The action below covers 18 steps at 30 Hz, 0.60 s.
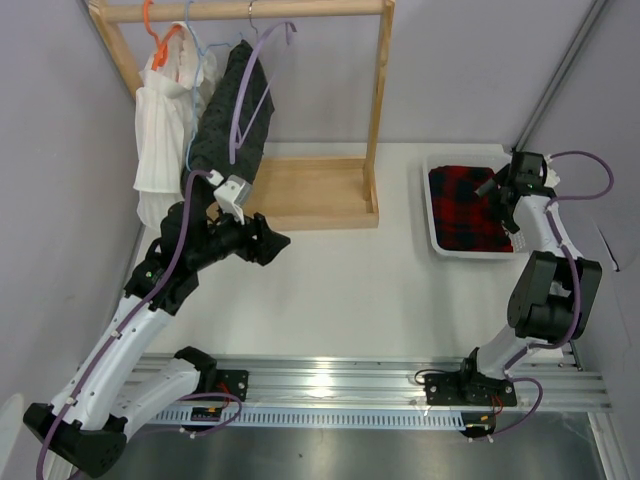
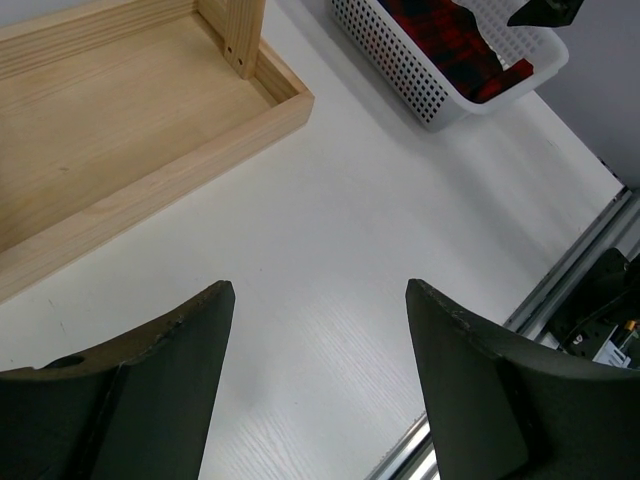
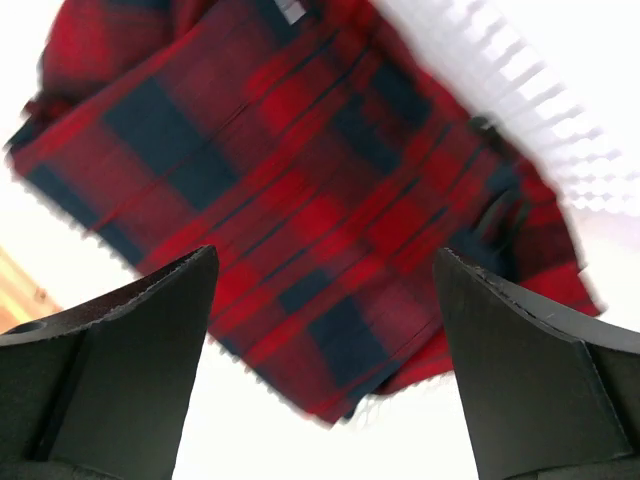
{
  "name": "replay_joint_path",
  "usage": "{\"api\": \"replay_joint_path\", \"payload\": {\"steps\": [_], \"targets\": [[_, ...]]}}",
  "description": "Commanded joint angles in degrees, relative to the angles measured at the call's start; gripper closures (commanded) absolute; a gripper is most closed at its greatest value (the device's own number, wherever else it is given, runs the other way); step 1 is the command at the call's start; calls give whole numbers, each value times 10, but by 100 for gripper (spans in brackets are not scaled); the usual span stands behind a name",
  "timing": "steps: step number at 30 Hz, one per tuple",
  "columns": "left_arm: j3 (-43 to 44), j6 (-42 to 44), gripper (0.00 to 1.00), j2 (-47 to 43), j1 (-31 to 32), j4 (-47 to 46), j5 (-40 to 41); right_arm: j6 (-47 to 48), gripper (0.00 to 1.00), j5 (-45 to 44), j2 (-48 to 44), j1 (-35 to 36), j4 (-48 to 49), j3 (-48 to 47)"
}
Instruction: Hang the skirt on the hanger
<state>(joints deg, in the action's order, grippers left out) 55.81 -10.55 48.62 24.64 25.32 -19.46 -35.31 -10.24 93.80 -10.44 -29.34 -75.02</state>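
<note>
The red-and-black checked skirt [image 1: 458,205] lies crumpled in a white perforated basket [image 1: 436,240] at the right. My right gripper [image 1: 492,200] hovers just above it, open; in the right wrist view the skirt [image 3: 300,190] fills the space below the wide-spread gripper [image 3: 325,255], and nothing is held. The lilac hanger [image 1: 270,36] hangs from the wooden rail at the back left, against a dark dotted garment. My left gripper [image 1: 283,240] is open over bare table in front of the rack, and in the left wrist view the gripper [image 2: 320,290] is empty.
A wooden clothes rack [image 1: 378,100] stands on a tray-like base [image 2: 120,120]. A white pleated garment [image 1: 160,140] on an orange hanger [image 1: 160,40] and a pale blue hanger hang on its rail. Walls close in on both sides. An aluminium rail [image 1: 340,380] runs along the near edge.
</note>
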Motion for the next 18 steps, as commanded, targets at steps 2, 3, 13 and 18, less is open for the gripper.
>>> {"api": "replay_joint_path", "payload": {"steps": [2,3,13,18], "targets": [[-7,-8,25,-4,3,-19,-20,16,5,-5,42,-27,37,-25],[-7,-7,25,-3,3,-19,-21,17,6,10,52,-30,45,-28],[-11,-4,25,-5,3,-19,-29,24,14,112,145,-50,106,-40],[-12,-2,25,-6,3,-18,-29,22,42,115,122,-50,126,-28]]}}
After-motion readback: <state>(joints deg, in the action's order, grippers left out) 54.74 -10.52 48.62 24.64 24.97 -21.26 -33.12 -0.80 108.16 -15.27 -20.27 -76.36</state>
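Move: The skirt lies spread in the white basket, its middle about 8 cm to the right hand's left, 5 cm ahead and some 9 cm below. The basket's middle is about 3 cm to the right of the skirt's and level with it fore and aft. The wooden rack's base stands roughly 50 cm to the right hand's left and 8 cm ahead. From the left hand the skirt is about 24 cm ahead, 52 cm right and 23 cm below. Onto the skirt's right-hand part, inside the basket, the right hand sinks about 8 cm while easing some 3 cm forward and drifting slightly right. The wrist rolls a little, left side rising. As the descent ends, the wide-open fingers close to roughly two thirds, their tips coming down on the plaid cloth. ##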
